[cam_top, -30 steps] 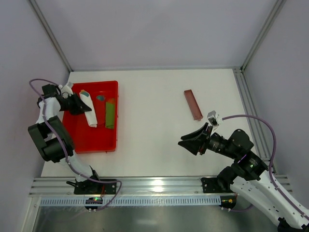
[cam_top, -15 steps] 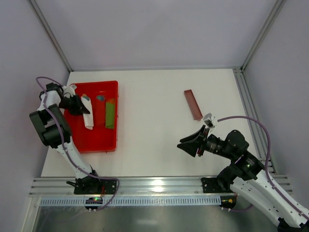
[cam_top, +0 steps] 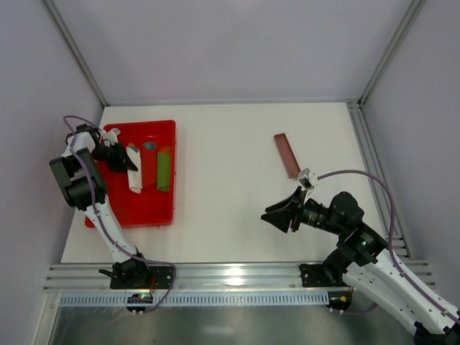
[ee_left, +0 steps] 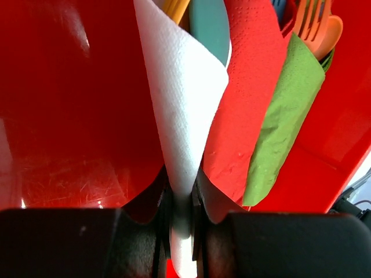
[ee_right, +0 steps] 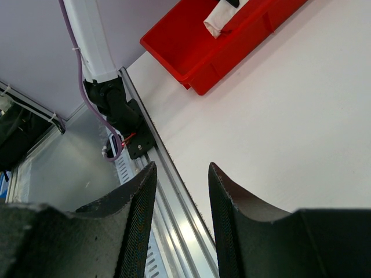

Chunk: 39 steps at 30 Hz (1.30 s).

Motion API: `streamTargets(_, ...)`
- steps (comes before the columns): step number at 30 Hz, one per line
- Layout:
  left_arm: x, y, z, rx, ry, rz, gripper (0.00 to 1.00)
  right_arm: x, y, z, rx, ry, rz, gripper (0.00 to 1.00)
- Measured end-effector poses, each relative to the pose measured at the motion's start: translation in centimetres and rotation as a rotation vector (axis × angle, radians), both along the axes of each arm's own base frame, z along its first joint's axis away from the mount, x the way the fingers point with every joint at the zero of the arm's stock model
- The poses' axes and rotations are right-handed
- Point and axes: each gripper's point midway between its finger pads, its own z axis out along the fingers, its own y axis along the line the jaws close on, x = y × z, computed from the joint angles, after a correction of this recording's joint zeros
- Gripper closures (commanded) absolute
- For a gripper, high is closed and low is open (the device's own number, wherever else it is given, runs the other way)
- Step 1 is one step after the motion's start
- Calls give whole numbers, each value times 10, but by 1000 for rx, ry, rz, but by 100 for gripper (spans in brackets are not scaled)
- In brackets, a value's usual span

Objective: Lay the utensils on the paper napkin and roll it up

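The paper napkin (cam_top: 134,175) is a white roll lying in the red tray (cam_top: 144,208). My left gripper (cam_top: 121,159) is shut on its near end. In the left wrist view the white roll (ee_left: 182,92) runs away from the left gripper (ee_left: 182,188), pinched between both fingers. The utensils show only as an orange tip (ee_left: 175,7) and a teal end (ee_left: 210,26) sticking out of the roll's far end. My right gripper (cam_top: 277,215) hovers open above bare table right of centre, holding nothing. In its own view the right gripper (ee_right: 181,168) points at the near rail.
A red napkin roll (ee_left: 249,87) and a green one (ee_left: 284,116) with an orange fork and spoon (ee_left: 320,23) lie beside the white roll. The green roll (cam_top: 164,169) is in the tray. A reddish-brown bar (cam_top: 287,154) lies at the right.
The left arm's elbow has swung back along the tray's left side, and the gripped white roll has shifted slightly right in the tray. The right gripper sank a little.
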Motion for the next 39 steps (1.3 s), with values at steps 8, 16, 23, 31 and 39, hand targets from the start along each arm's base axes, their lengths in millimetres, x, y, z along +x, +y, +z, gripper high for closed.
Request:
streamTargets(8, 2, 8, -5, 36, 28, 5, 72, 1, 2, -3, -4, 9, 6, 57)
streamTargets(16, 5, 19, -5, 105, 41, 10, 59, 0, 2, -3, -3, 9, 9, 57)
streamTargets(23, 6, 28, -5, 165, 58, 17, 55, -1, 1, -1, 3, 3, 9, 57)
streamTargets(31, 14, 33, 12, 235, 27, 59, 50, -3, 0, 4, 17, -14, 13, 57)
streamTargets(39, 21, 32, 39, 368, -50, 87, 50, -8, -4, 11, 37, -39, 15, 57)
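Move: I still pinch the white rolled napkin across its middle with my left hand, down in the red bin, so its middle is practically at my fingers, about 1 cm below. Its utensil heads point forward. The red rolled napkin lies about 5 cm to the right, level with it, and the green one some 11 cm to the right, both roughly 2 cm lower. From my right hand the white roll is about 27 cm ahead, 47 cm left and 21 cm down. I open my left fingers low in the bin and let go of the white roll while the hand shifts about 3 cm left, away from the red roll. Then I lift some 4 cm clear of it, easing a little forward, the wrist having rolled about 20 degrees so the fingers point more nearly straight down. ##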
